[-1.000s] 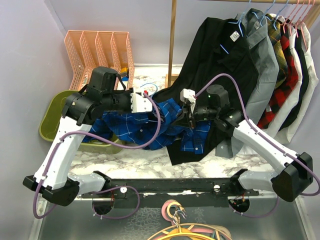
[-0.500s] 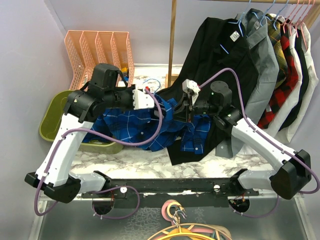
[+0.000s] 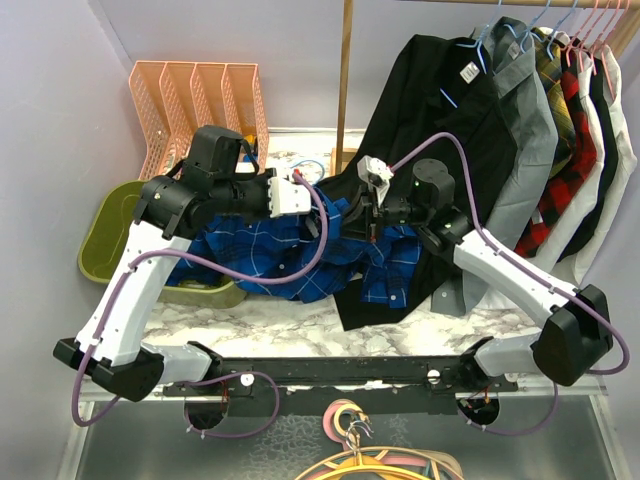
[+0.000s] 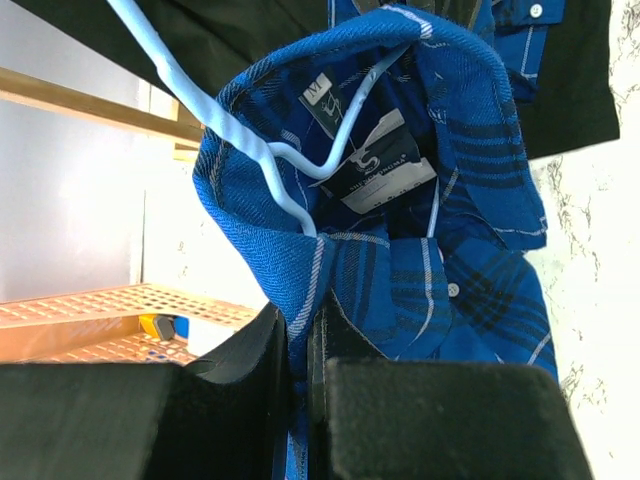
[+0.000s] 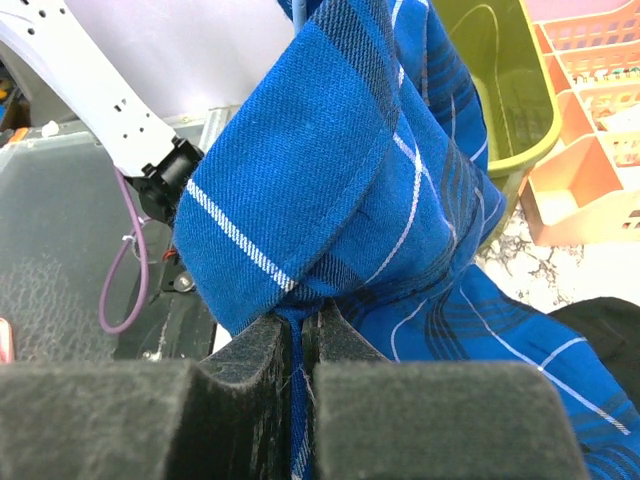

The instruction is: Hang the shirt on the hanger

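Note:
The royal-blue plaid shirt (image 3: 285,255) is bunched between the two arms over the marble table. My left gripper (image 3: 322,215) is shut on the shirt's collar edge (image 4: 300,270). In the left wrist view the light-blue wire hanger (image 4: 215,105) runs down into the open collar, past the neck label (image 4: 385,165). My right gripper (image 3: 368,222) faces the left one and is shut on a fold of the shirt (image 5: 330,170) just above its jaws. The hanger's hook and part of its far shoulder are in view.
A black shirt (image 3: 440,120) hangs right behind the grippers, and its tail lies on the table. More shirts hang on the rail (image 3: 570,110) at right. A wooden pole (image 3: 345,70), a pink file rack (image 3: 200,100) and an olive tub (image 3: 105,235) stand at the back left. Loose hangers (image 3: 370,458) lie near the front edge.
Both grippers have risen and moved toward the back with the shirt's collar. The right gripper has shifted slightly left toward the left one.

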Controlling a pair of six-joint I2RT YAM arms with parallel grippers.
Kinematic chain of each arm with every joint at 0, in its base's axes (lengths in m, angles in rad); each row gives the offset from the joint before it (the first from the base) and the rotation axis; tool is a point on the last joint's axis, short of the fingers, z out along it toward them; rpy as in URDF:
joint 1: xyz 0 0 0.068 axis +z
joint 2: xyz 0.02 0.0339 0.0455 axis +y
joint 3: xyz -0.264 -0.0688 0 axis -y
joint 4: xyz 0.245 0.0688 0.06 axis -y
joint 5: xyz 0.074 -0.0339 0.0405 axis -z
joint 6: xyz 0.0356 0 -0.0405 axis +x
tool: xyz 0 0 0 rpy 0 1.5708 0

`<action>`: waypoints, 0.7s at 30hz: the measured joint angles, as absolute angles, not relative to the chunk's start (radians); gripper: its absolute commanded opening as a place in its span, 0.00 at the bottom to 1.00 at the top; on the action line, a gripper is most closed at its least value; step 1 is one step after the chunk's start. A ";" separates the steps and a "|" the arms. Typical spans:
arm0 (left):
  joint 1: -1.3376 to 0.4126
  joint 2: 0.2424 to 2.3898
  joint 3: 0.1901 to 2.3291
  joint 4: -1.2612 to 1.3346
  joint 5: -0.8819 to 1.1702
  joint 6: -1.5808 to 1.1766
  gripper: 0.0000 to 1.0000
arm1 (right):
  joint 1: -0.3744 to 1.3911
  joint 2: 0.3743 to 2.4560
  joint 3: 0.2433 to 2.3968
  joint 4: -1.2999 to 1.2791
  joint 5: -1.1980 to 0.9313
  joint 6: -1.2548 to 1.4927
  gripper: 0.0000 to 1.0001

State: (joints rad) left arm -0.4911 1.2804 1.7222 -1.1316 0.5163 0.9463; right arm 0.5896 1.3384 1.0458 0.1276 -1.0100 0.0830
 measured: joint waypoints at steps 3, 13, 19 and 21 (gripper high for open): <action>-0.491 1.282 1.722 -1.131 0.516 0.930 0.23 | 0.590 1.345 1.046 0.134 -1.003 0.113 0.01; -0.495 1.285 1.678 -0.948 0.321 0.784 0.99 | 0.592 1.146 0.862 0.143 -0.658 0.259 0.01; -0.495 1.280 1.662 -0.929 0.149 0.756 0.99 | 0.594 1.032 0.833 0.083 -0.461 0.292 0.01; -0.495 1.275 1.664 -0.942 0.101 0.754 0.99 | 0.596 1.018 0.833 0.051 -0.387 0.292 0.01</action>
State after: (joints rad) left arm -0.4950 1.2751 1.6642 -0.9417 0.1013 0.7544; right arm 0.5957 1.0180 0.8333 0.0513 -0.3866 0.2920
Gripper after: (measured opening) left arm 0.992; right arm 0.035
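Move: Both hands still pinch the blue shirt's collar from opposite sides, the right hand some 9 cm to the right of the left. The hanger's hook stands about 9 cm ahead of the left hand, nearly in line and a little above; from the right hand it is roughly 11 cm ahead, 7 cm left and 7 cm higher. The green bin lies around 29 cm to the left of the left hand, 11 cm farther out and well below. The left fingers spring wide open and let go of the collar, the hand slipping forward about 6 cm and then bearing off to the left by 4 cm as it turns counter-clockwise. Meanwhile the right hand keeps its pinch and carries its side of the collar to the right, then also forward, swivelling clockwise some 35 degrees. ##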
